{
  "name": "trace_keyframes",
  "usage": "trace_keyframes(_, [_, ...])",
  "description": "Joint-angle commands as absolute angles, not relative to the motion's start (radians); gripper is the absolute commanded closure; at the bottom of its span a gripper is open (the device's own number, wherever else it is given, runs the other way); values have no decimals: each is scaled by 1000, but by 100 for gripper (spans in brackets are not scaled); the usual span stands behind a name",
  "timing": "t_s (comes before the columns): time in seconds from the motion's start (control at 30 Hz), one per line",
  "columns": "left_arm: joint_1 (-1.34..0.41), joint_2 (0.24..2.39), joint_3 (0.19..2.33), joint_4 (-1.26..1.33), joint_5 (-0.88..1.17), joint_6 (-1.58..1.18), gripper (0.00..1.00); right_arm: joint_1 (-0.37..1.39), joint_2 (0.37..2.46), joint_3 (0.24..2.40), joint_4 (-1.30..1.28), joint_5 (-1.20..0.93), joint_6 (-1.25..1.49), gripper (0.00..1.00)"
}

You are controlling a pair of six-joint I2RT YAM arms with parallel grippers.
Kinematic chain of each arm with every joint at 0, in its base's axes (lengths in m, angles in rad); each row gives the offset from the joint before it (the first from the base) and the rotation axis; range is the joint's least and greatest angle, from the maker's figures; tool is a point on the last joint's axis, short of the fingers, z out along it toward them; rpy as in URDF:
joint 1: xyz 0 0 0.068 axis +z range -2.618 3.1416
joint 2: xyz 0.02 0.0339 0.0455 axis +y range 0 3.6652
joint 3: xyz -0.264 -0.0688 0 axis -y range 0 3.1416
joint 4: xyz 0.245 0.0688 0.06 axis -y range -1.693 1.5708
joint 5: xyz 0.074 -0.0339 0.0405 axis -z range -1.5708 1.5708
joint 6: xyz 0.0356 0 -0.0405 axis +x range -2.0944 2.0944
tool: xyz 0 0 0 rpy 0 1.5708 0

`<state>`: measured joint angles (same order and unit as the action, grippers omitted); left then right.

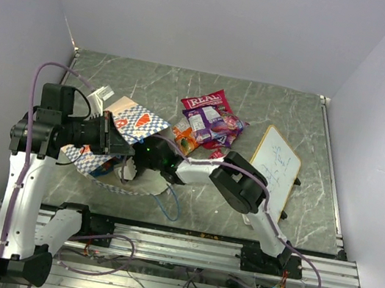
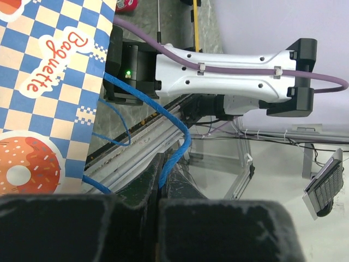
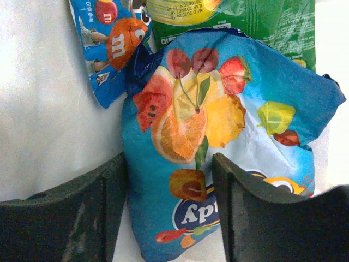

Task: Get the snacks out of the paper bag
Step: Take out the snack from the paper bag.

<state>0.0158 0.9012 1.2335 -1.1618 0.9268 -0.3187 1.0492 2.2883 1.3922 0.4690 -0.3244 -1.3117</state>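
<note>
The paper bag (image 1: 137,121), blue-and-white checkered, lies tipped at the left of the table. My left gripper (image 2: 162,164) is shut on its thin blue string handle (image 2: 175,155). The bag's checkered side (image 2: 49,98) fills the left of the left wrist view. My right gripper (image 3: 169,161) is inside the bag and open, its jaws straddling a blue fruit-print packet (image 3: 185,125). A blue candy packet (image 3: 109,43) and a green packet (image 3: 267,24) lie beyond it on the cream inside (image 3: 49,109). On the table lie a red bag (image 1: 207,103) and purple (image 1: 209,125) and orange (image 1: 184,140) packets.
A wood-framed whiteboard (image 1: 275,170) stands to the right of the snack pile. The right arm (image 1: 234,183) stretches leftwards across the table's front into the bag's mouth. A loose blue handle loop (image 1: 172,206) hangs near the front rail.
</note>
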Motion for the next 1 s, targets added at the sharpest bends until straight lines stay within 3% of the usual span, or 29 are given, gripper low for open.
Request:
trace_keyframes(0.0, [9,889,1272,-1214,912,-283,93,1048,2348,1412,526,-283,-1328,48])
trace_keyframes(0.5, [9,855,1338,-1224,665,-390,93,1050,2219,1358,584,-269,-1231,100])
trace_keyframes(0.97, [8,777,1349,-1181,440,-533,93,1048,1869,1103,677,-405,-838,100])
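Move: The right hand is inside the paper bag with its fingers open astride the blue snack pouch, whose middle is about 4 cm to its left, 1 cm ahead and 2 cm below. From this hand the green packet lies some 10 cm left and 3 cm ahead, the small M&M's bag about 8 cm left and 3 cm back. The left hand, holding the blue bag handle, has the pouch roughly 9 cm ahead, 10 cm left and 25 cm below. The right fingers shut on the near part of the blue snack pouch and pinch it, the hand edging in only about 1 cm meanwhile. With the pouch gripped, the right hand backs out, rising about 6 cm while going right and back towards the mouth, rolling some 15 degrees. The left hand keeps its grip on the handle, swings about 4.5 cm left and turns counter-clockwise. ##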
